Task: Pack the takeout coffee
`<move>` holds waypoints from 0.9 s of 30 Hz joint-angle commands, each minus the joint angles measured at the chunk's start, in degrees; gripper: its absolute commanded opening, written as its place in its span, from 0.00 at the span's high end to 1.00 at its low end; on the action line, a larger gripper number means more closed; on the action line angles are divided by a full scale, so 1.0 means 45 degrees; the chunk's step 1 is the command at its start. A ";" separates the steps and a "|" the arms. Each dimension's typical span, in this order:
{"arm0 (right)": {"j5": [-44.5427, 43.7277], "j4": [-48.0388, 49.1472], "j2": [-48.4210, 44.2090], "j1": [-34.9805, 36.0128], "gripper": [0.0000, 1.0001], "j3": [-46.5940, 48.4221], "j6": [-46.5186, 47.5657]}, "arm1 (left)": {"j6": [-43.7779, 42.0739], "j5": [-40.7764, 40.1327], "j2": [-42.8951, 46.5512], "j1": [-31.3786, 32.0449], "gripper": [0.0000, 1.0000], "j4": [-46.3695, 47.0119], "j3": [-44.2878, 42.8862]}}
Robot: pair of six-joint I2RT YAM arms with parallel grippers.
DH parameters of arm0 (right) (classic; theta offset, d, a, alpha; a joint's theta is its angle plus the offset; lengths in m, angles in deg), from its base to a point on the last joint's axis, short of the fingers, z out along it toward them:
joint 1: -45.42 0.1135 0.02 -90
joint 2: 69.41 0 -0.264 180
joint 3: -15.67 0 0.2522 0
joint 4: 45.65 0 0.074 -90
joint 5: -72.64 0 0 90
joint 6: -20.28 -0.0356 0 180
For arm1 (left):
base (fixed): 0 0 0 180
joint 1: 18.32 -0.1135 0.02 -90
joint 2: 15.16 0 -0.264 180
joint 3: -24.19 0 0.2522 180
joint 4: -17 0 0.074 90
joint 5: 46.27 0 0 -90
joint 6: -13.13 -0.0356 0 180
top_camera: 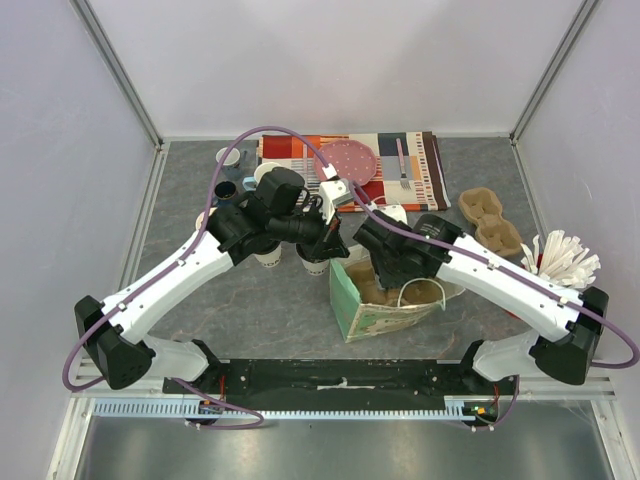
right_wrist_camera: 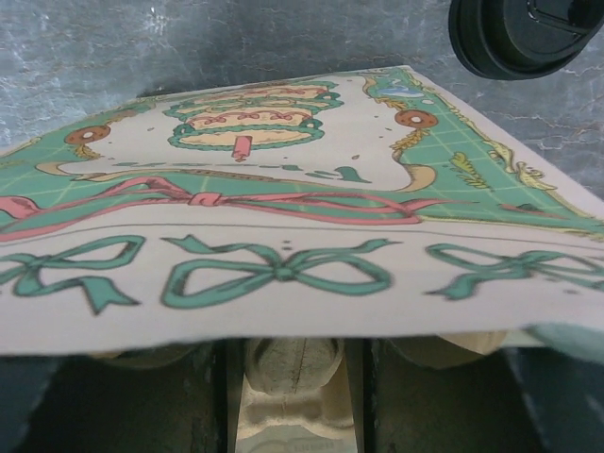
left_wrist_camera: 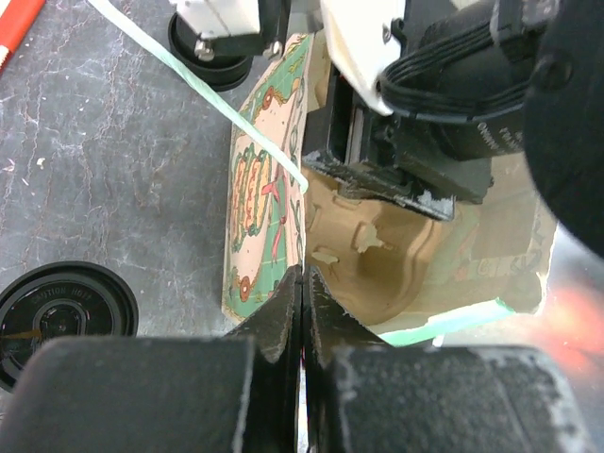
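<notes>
A green-printed paper bag (top_camera: 352, 305) stands at the table's middle with a brown cardboard cup carrier (left_wrist_camera: 377, 264) inside it. My left gripper (left_wrist_camera: 302, 279) is shut on the bag's far left corner. My right gripper (right_wrist_camera: 295, 377) reaches into the bag, shut on the central post of the carrier (right_wrist_camera: 293, 363). Two cream paper cups (top_camera: 268, 258) (top_camera: 314, 266) stand left of the bag, mostly hidden under my left arm. One black lid (left_wrist_camera: 61, 316) sits on a paper cup beside the bag, a second black lid (left_wrist_camera: 212, 52) farther off. A black lid (right_wrist_camera: 524, 33) also shows beyond the bag.
A second cup carrier (top_camera: 490, 222) lies at the right, with a bunch of white sticks (top_camera: 562, 260) near it. At the back are a patterned placemat (top_camera: 425, 165) with a pink plate (top_camera: 345, 160) and fork (top_camera: 403, 165), and small mugs (top_camera: 229, 157).
</notes>
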 commanded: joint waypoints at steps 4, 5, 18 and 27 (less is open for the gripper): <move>-0.0404 0.0955 0.0910 0.0632 0.48 -0.0070 -0.0397 | 0.0579 0.0424 -0.0010 0.0090 0.98 0.1026 -0.0405; -0.0423 0.0994 0.0871 0.0652 0.45 -0.0128 -0.0378 | 0.0540 0.0404 -0.0009 0.0109 0.98 0.1026 -0.0347; -0.0052 0.1151 0.0383 0.0691 0.07 -0.0149 -0.0182 | 0.0053 0.0463 -0.0049 0.0110 0.98 0.1222 -0.0327; 0.0026 0.0643 0.0265 0.1237 0.02 0.1413 0.0501 | -0.1081 0.0345 0.0030 0.0149 0.98 0.1612 -0.0113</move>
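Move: Inside the bag the right hand still grips the brown cup carrier by its middle ridge, the carrier's middle about 2 cm below it; the bag's middle is some 2 cm right, 1 cm back and 5 cm below. From that hand the lidded cup stands about 15 cm left, 4 cm ahead; the black lids about 6 cm right, 12 cm ahead. The left hand still pinches the bag's rim, the carrier about 10 cm right, 7 cm back and 12 cm below it. The right hand shifts left and down about 2 cm, then eases right, opening wide off the carrier. ##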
